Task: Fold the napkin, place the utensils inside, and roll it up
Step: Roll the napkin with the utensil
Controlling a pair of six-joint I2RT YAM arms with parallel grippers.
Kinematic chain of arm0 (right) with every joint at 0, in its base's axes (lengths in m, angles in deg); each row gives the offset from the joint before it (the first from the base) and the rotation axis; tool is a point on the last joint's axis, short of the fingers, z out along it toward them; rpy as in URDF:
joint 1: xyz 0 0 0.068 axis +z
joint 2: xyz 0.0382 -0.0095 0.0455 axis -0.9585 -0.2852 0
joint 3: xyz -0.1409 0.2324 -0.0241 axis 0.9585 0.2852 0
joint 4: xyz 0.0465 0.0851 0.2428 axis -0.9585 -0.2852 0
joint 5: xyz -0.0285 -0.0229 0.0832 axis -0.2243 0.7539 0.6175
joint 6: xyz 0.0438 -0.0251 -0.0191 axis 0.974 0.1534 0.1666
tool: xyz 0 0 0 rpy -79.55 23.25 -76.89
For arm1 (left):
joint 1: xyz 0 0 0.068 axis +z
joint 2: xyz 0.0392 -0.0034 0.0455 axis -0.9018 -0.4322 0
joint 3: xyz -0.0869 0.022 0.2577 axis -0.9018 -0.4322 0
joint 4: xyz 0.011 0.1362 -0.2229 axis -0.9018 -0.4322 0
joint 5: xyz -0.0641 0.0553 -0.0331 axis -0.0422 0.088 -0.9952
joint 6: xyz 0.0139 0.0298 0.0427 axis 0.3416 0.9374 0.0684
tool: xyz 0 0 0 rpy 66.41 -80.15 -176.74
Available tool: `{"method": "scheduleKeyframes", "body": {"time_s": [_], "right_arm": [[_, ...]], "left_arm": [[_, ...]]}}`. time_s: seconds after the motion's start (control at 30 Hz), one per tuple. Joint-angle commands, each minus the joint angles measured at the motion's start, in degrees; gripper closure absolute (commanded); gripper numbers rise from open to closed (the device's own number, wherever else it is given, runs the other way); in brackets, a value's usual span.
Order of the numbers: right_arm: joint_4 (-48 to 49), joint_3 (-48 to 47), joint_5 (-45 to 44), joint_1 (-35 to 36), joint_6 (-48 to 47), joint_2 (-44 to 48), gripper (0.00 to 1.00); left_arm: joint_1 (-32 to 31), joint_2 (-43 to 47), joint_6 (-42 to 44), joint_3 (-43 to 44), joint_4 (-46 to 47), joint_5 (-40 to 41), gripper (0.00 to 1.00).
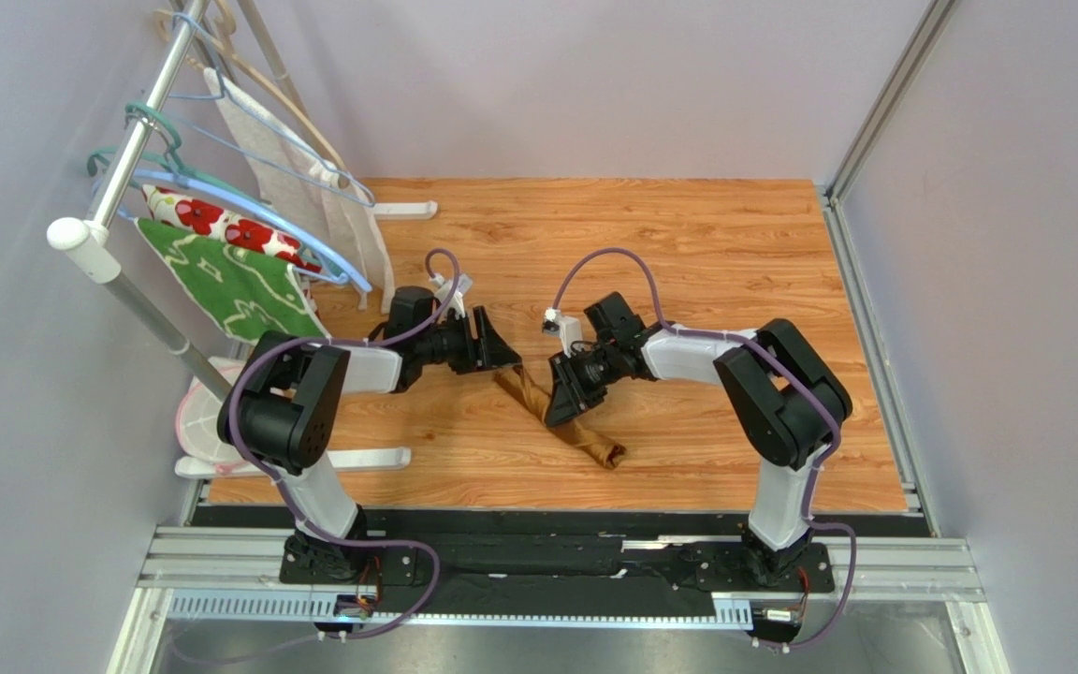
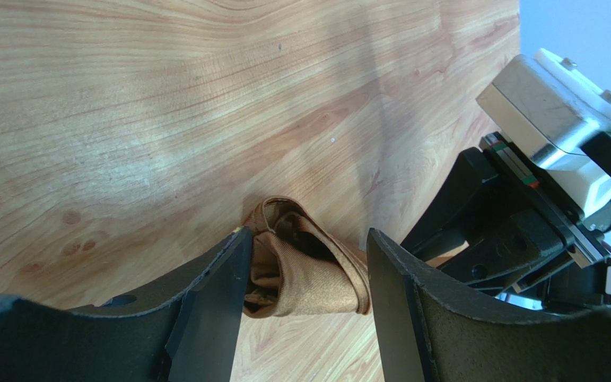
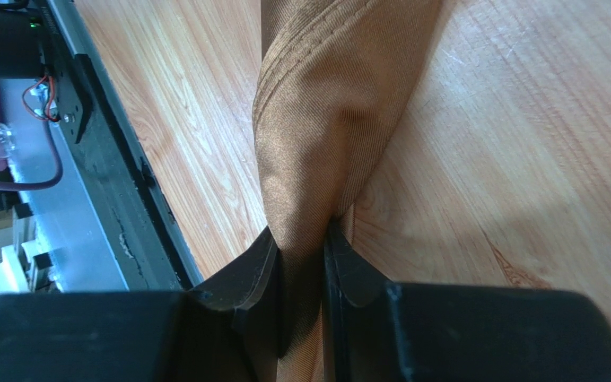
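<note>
The golden-brown napkin (image 1: 584,438) lies as a twisted roll, slanting from the table's middle toward the near right. My left gripper (image 1: 504,353) is open at the roll's far-left end. In the left wrist view the bunched napkin end (image 2: 309,274) sits between the spread fingers, against the left one and just short of the right one. My right gripper (image 1: 560,399) is shut on the napkin partway along it. In the right wrist view the cloth (image 3: 325,119) runs up out of the pinched jaws (image 3: 301,243). No utensils show; whether they are inside the roll I cannot tell.
A clothes rack (image 1: 120,176) stands at the left with hangers, a green leaf-patterned cloth (image 1: 229,281) and a white cloth with red flowers (image 1: 214,221). Its white foot (image 1: 362,459) lies near the left arm. A metal rail (image 1: 559,562) borders the near edge.
</note>
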Motion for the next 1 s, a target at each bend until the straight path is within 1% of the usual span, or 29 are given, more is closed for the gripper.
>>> {"method": "scheduleKeyframes", "body": {"time_s": [0.0,0.23,0.33,0.37,0.4,0.43,0.47,0.53,0.6,0.63,0.73,0.83,0.87,0.9,0.97], "right_arm": [[0.4,-0.12,1.09,-0.33,0.46,-2.71,0.91],[0.84,-0.47,-0.13,-1.12,1.51,-2.8,0.9],[0.84,-0.73,-0.75,-1.21,1.78,-2.53,0.89],[0.84,-0.73,-0.93,-1.21,1.87,-2.45,0.84],[0.67,-0.82,-1.02,-1.21,2.04,-2.27,0.8],[0.67,-0.82,-1.36,-1.21,2.13,-1.66,0.69],[-0.03,-0.91,-1.72,-1.21,2.13,-1.22,0.64],[-1.0,-1.26,-3.56,-1.21,1.78,-0.08,0.45],[-3.45,-1.87,-6.62,-1.21,0.82,2.29,0.41],[-4.51,-2.75,-8.12,-1.21,0.64,3.08,0.37],[-7.33,-3.81,-13.31,-1.12,-0.59,7.04,0.3],[-8.82,-3.99,-19.8,0.19,-2.25,11.87,0.28],[-8.65,-3.81,-22.0,1.85,-2.7,13.19,0.28],[-8.21,-3.46,-26.2,2.83,-3.05,15.72,0.28],[-6.99,-2.5,-30.0,5.98,-4.28,17.85,0.28]], "left_arm": [[-0.04,-0.91,-0.6,-0.09,3.43,-1.91,0.36],[-1.09,-3.1,-0.77,1.41,3.34,-4.01,0.41],[-1.62,-3.54,-0.6,1.76,3.25,-4.37,0.46],[-1.79,-3.63,-0.6,1.85,3.17,-4.37,0.53],[-1.79,-3.81,-0.51,2.02,3.08,-4.37,0.57],[-1.79,-4.07,-0.51,2.02,2.99,-4.37,0.6],[-1.79,-4.07,-0.51,2.11,2.73,-4.28,0.66],[-1.79,-4.33,-0.33,2.29,2.38,-4.28,0.72],[-1.79,-4.51,-0.42,2.37,2.2,-4.28,0.73],[-1.79,-4.42,-0.42,2.46,2.11,-4.28,0.74],[-1.88,-4.6,-0.33,2.55,1.85,-4.19,0.75],[-1.88,-4.77,-0.25,2.64,1.67,-4.19,0.76],[-1.88,-4.77,-0.25,2.72,1.58,-4.19,0.76],[-1.88,-4.86,-0.25,2.73,1.5,-4.19,0.76],[-1.88,-4.86,-0.16,2.81,1.5,-4.19,0.77]]}}
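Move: The left hand stands open around the rolled napkin's far-left end, which lies about 2 cm back, 2 cm to its right and 2 cm below. The right hand already pinches the roll's middle, right at its finger pads; from there the far-left end is some 8 cm ahead and 6 cm left, and the near-right end about 6 cm back and 8 cm right, 1 cm lower. The left fingers close on the far-left end of the rolled napkin and pinch it, after sinking and easing back and to the right by a centimetre or so each way. The right hand first holds its grip in the middle, then opens wide, lets go, and lifts about 4 cm while moving forward and right some 3 cm each, its fingers swinging forward and pointing more steeply down. ##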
